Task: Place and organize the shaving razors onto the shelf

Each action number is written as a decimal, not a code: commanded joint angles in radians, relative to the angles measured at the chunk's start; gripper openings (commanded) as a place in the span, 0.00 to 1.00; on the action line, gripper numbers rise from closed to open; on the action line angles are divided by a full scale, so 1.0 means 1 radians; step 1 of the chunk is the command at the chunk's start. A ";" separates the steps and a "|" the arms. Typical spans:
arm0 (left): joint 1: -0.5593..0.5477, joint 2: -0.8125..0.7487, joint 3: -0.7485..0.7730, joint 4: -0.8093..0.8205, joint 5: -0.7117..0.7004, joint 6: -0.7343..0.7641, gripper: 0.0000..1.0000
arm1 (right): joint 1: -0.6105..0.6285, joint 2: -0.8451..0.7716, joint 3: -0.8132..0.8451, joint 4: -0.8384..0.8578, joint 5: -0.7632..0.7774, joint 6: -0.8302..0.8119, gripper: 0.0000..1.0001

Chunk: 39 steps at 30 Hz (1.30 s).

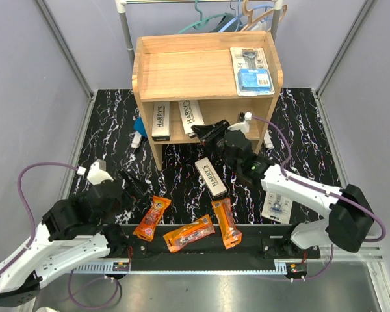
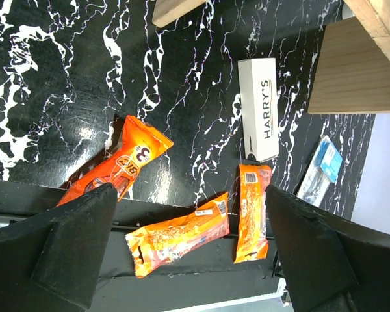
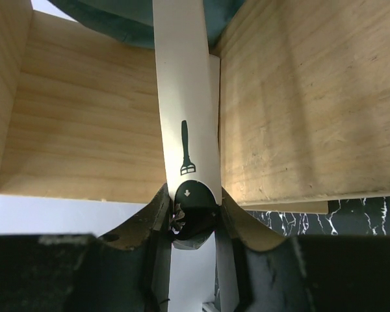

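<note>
The wooden shelf (image 1: 182, 65) stands at the back, with a blister pack (image 1: 252, 70) on its top tier. In the lower tier one HARRY'S box (image 1: 160, 120) lies flat, and my right gripper (image 1: 205, 132) is shut on a second box (image 1: 192, 114) there. The right wrist view shows that white box (image 3: 185, 123) pinched in my right gripper (image 3: 192, 208) between wooden panels. A third box (image 1: 211, 177) lies on the table, with three orange packets (image 1: 152, 218) (image 1: 190, 234) (image 1: 226, 223) near the front. My left gripper (image 2: 188, 253) hangs open near the left packet.
A second blister pack (image 1: 277, 208) lies on the marbled table under my right arm. A clothes rail with hangers (image 1: 234, 19) stands behind the shelf. A blue and white object (image 1: 138, 132) sits by the shelf's left leg. Grey walls close both sides.
</note>
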 commanded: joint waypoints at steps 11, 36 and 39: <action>-0.002 -0.033 -0.003 0.028 0.018 -0.013 0.99 | 0.045 0.159 0.136 0.041 0.100 0.101 0.21; -0.002 -0.052 -0.011 0.032 0.023 -0.014 0.99 | 0.079 0.211 0.156 -0.005 -0.060 0.141 0.65; -0.002 -0.057 -0.014 0.032 0.023 -0.014 0.99 | 0.079 0.193 0.159 -0.042 -0.086 0.136 0.75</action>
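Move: The spot for the held Harry's box, beside the box already on the lower shelf, has its middle some 8 cm ahead of the right hand, 6 cm to its left and 4 cm below. The already shelved box lies roughly 7 cm ahead, 13 cm left and 4 cm down. The Harry's box on the table is about 6 cm back, 6 cm right and 22 cm below. From the left hand, the spot is some 26 cm ahead, 13 cm right and slightly above. Keep the right gripper's hold on the near end of the Harry's box and carry it left and down onto the lower shelf, about 7 cm left and 3.5 cm down in all, easing 2 cm forward on the way, until it lies alongside the shelved box. Then open the fingers and begin drawing back 1 to 2 cm, still drifting left. ##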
